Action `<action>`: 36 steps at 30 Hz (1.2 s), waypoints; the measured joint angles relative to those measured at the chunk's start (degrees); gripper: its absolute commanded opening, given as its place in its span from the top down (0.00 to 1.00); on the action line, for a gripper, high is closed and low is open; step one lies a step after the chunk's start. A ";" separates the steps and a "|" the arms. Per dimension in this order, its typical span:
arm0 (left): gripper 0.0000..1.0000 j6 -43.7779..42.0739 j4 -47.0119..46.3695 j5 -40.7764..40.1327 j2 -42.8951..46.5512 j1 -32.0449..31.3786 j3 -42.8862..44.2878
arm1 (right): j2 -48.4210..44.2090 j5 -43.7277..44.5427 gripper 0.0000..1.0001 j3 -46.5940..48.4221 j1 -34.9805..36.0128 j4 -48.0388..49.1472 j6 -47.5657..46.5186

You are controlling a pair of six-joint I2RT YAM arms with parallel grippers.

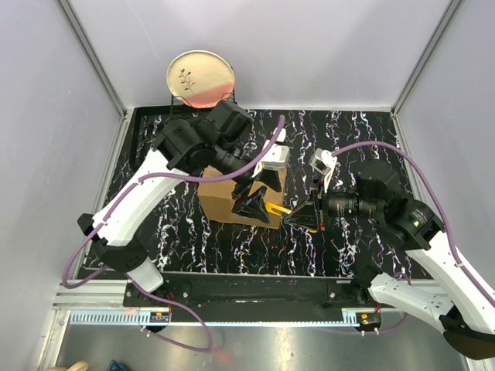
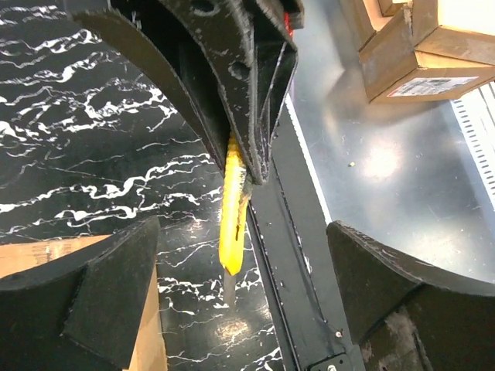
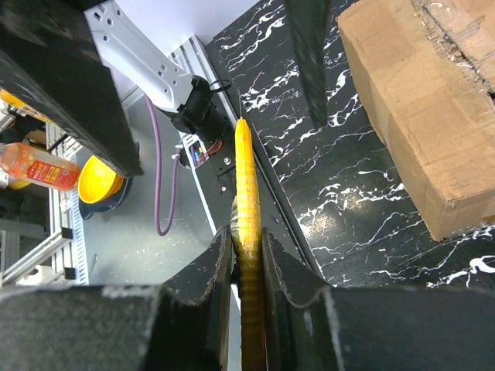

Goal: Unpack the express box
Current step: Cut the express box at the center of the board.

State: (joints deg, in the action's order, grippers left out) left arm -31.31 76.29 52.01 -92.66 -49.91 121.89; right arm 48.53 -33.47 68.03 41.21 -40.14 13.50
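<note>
The express box [image 1: 223, 197], a brown cardboard carton, sits mid-table; the right wrist view shows its side and torn top edge [image 3: 418, 100], and the left wrist view catches a corner [image 2: 42, 256]. My right gripper [image 1: 303, 216] [image 3: 247, 255] is shut on a yellow utility knife [image 1: 277, 207] [image 3: 247, 178] that points left toward the box. In the left wrist view the knife [image 2: 232, 220] hangs between my left gripper's fingers with its blade out, touching neither. My left gripper [image 1: 255, 202] [image 2: 244, 297] stands open at the box's near right corner, nothing held.
A patterned plate [image 1: 199, 76] stands on a wire rack at the table's back edge. Off the table's near edge, on a metal surface, lie cardboard boxes [image 2: 421, 46], an orange bottle [image 3: 31, 166] and a yellow bowl-like thing [image 3: 97, 182].
</note>
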 measured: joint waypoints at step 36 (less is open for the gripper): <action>1.00 26.25 -22.58 0.35 4.09 2.43 -17.27 | -19.74 19.17 0.10 -14.49 -0.28 20.15 5.97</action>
State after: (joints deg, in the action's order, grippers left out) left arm -5.06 53.71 52.36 -88.58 -47.48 104.62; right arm 28.80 -14.31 53.54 40.93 -19.99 19.46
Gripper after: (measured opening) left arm 0.094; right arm 0.896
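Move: The yellow cutter is held in the right fingers, its middle about 2 cm left and 1 cm ahead of them, 1 cm lower. From the open left hand that middle lies some 6 cm to the right, 1 cm back and 5 cm below. The cardboard box stands on the table about 20 cm ahead of the left hand, 7 cm to its left and 22 cm below. Down some 4 cm and slightly to the right, the left hand brings its open fingers over the blade end of the cutter and closes them on it, while the right hand lifts the cutter about 2 cm to meet it. With the left holding, the right opens wide, lets go and draws off about 4 cm right and upward, rolling; the left then starts swinging counter-clockwise and tipping. ##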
